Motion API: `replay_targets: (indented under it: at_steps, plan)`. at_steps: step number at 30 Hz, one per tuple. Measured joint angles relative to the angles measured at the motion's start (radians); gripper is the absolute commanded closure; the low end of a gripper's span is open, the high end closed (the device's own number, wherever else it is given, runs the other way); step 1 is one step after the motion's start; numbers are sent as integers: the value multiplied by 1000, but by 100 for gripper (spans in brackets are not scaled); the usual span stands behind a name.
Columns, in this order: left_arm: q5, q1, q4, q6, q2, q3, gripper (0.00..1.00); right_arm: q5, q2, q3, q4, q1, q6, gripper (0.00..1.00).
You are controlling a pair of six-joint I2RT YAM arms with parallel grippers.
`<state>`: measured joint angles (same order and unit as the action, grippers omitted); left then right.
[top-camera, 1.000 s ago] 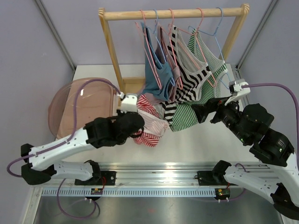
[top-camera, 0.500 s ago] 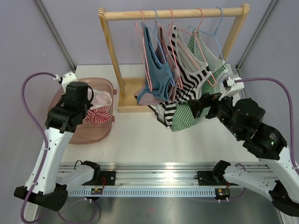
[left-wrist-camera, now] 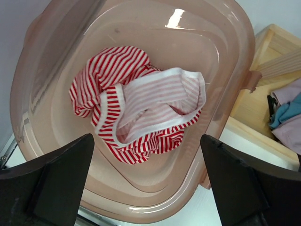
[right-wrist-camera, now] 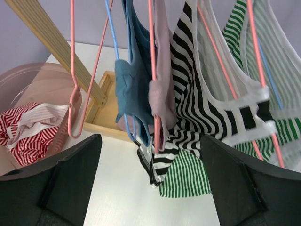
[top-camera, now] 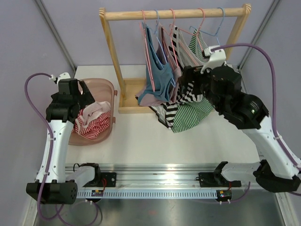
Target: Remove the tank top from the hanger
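A red-and-white striped tank top lies crumpled in the pink basin. It shows below my open, empty left gripper in the left wrist view. On the wooden rack hang a bare pink hanger, a blue top, a mauve top, a black-and-white striped top and a green striped top. My right gripper is open and empty. It is raised close in front of the hanging tops, level with their lower halves.
The rack's wooden base stands on the white table between the basin and the hanging clothes. The hems of the striped tops trail down to the table. A metal rail runs along the near edge.
My left gripper carried the red striped top from the table's middle to the basin, let it go and now hovers open above it. My right arm rose and moved left, up to the hangers.
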<state>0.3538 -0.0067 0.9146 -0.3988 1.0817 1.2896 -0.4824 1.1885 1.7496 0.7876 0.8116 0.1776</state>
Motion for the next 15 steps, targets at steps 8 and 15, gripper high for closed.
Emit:
replay_targets:
  at_steps: [8,15]
  plan:
    - [-145,-38,-30,50,-132,-110,1,35,306,328,86,-14,-52,33]
    - [-202,-174,-56,64,-280,-254,1,129,489,507,123,-109,-80,38]
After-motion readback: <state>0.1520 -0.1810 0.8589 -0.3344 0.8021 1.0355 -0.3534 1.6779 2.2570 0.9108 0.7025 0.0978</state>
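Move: The blue tank top on its hanger hangs some 15 cm ahead of the empty, wide-open right hand, about 8 cm to its left, its middle roughly 5 cm lower. The empty pink hanger is about 12 cm left and 14 cm ahead of this hand; the mauve tank top is 3 cm to the right of the blue one, the black-striped one 8 cm right of it and 2 cm nearer. From the left hand, the blue tank top is about 13 cm ahead, 30 cm right and 13 cm higher. The right hand reaches about 10 cm forward and 6 cm left, keeping nearly level, in towards the blue tank top and its hanger, while its fingers narrow from almost fully open to roughly two thirds, still without a visible grip. Meanwhile the left hand, fingers wide open, pulls away from over the bin some 7 cm to the right, 5 cm back and a little down, turning about 20 degrees clockwise. ##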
